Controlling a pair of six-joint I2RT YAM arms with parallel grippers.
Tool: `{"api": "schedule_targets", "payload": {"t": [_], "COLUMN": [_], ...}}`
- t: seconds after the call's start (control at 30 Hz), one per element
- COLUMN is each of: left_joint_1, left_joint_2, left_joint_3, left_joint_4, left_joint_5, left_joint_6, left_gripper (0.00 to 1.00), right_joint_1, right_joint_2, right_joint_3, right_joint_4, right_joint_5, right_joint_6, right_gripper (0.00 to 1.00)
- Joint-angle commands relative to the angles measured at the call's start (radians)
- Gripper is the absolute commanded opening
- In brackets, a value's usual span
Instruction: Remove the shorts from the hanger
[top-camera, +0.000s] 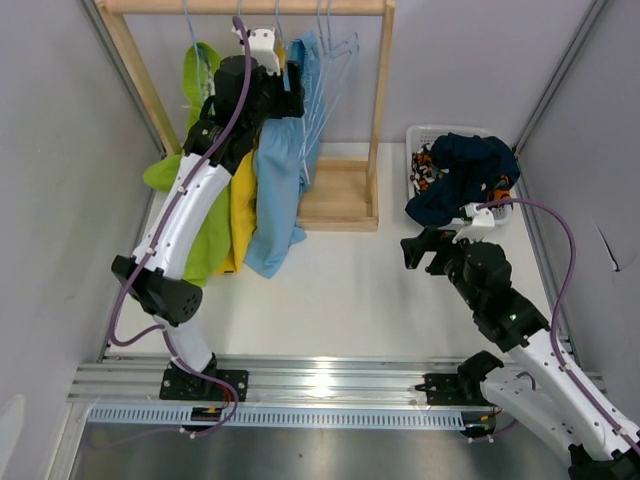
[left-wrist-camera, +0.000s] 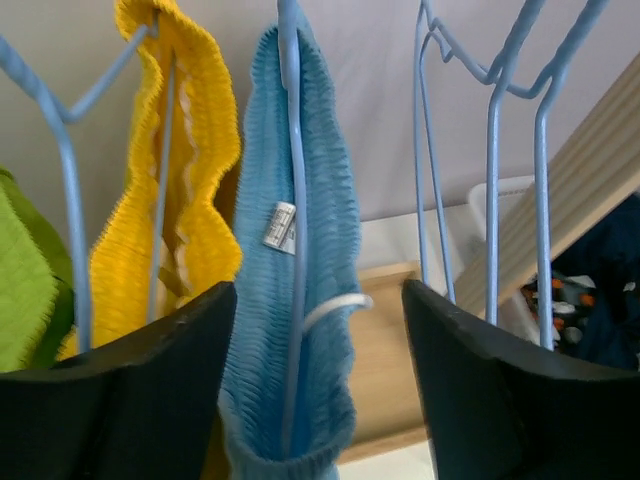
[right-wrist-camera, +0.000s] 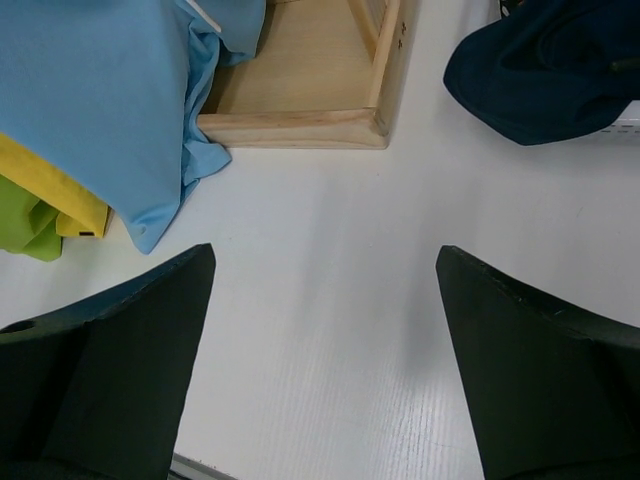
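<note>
Lime green shorts (top-camera: 195, 215), yellow shorts (top-camera: 243, 200) and light blue shorts (top-camera: 280, 190) hang on blue wire hangers from the wooden rack. My left gripper (top-camera: 293, 82) is raised to the hangers. In the left wrist view it (left-wrist-camera: 320, 330) is open, with the light blue waistband (left-wrist-camera: 330, 200) and its hanger wire between the fingers, nearer the left one. The yellow waistband (left-wrist-camera: 200, 200) and a green edge (left-wrist-camera: 25, 290) lie to the left. Navy shorts (top-camera: 460, 175) lie in a white basket over the patterned shorts (top-camera: 425, 170). My right gripper (top-camera: 425, 250) is open and empty above the table (right-wrist-camera: 325, 300).
Two empty blue hangers (top-camera: 335, 60) hang right of the light blue shorts, also in the left wrist view (left-wrist-camera: 490, 150). The rack's wooden base (top-camera: 340, 195) sits on the table. The white basket (top-camera: 440, 133) stands at the back right. Grey walls close both sides.
</note>
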Motion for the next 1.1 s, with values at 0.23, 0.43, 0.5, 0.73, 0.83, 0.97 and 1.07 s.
{"api": "schedule_targets", "payload": {"t": [0.23, 0.43, 0.5, 0.73, 0.83, 0.97, 1.07], "left_joint_1": [0.015, 0.015, 0.015, 0.014, 0.014, 0.014, 0.014], "left_joint_2": [0.097, 0.042, -0.012, -0.165, -0.306, -0.455, -0.576], "left_joint_3": [0.225, 0.307, 0.317, 0.325, 0.16, -0.072, -0.228], "left_joint_4": [-0.035, -0.081, -0.076, -0.159, -0.142, -0.14, -0.179], "left_joint_5": [-0.007, 0.023, 0.024, 0.03, 0.056, 0.063, 0.11], "left_joint_6": [0.017, 0.023, 0.031, 0.031, 0.032, 0.049, 0.031], "left_gripper": [0.0, 0.0, 0.0, 0.0, 0.0, 0.0, 0.0], "right_joint_1": [0.006, 0.006, 0.006, 0.007, 0.006, 0.007, 0.007], "right_joint_2": [-0.009, -0.013, -0.018, -0.024, -0.029, -0.042, -0.055], "right_joint_3": [-0.018, -0.007, -0.006, 0.022, 0.04, 0.051, 0.056], "right_joint_4": [0.016, 0.022, 0.028, 0.034, 0.028, 0.018, 0.014], "right_joint_5": [0.025, 0.011, 0.0, 0.0, -0.009, -0.02, -0.047], "right_joint_6": [-0.018, -0.012, -0.012, -0.017, -0.015, -0.006, 0.0], "right_gripper": [0.99, 0.99, 1.0, 0.99, 1.0, 0.99, 0.99]}}
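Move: Between the left hand's open fingers, about 2 cm ahead and level with them, is the near wire of the light-blue hanger; the light-blue shorts hang from it, their middle some 12 cm lower and 4 cm ahead. The yellow shorts are roughly 7 cm left and 5 ahead, the empty hangers about 9 cm right and 4 ahead. From the idle right hand the light-blue hanger is about 25 cm ahead, 27 left, well above. Easing a couple of centimetres forward, the left hand shuts its fingers on the light-blue hanger's near wire, then lifts and draws it back off the rail towards the robot, drifting left past the front of the yellow shorts. From the grip it comes back nearly 20 cm and rises about 10, gathering speed, the fingers tipping up some 10 degrees and keeping hold. ##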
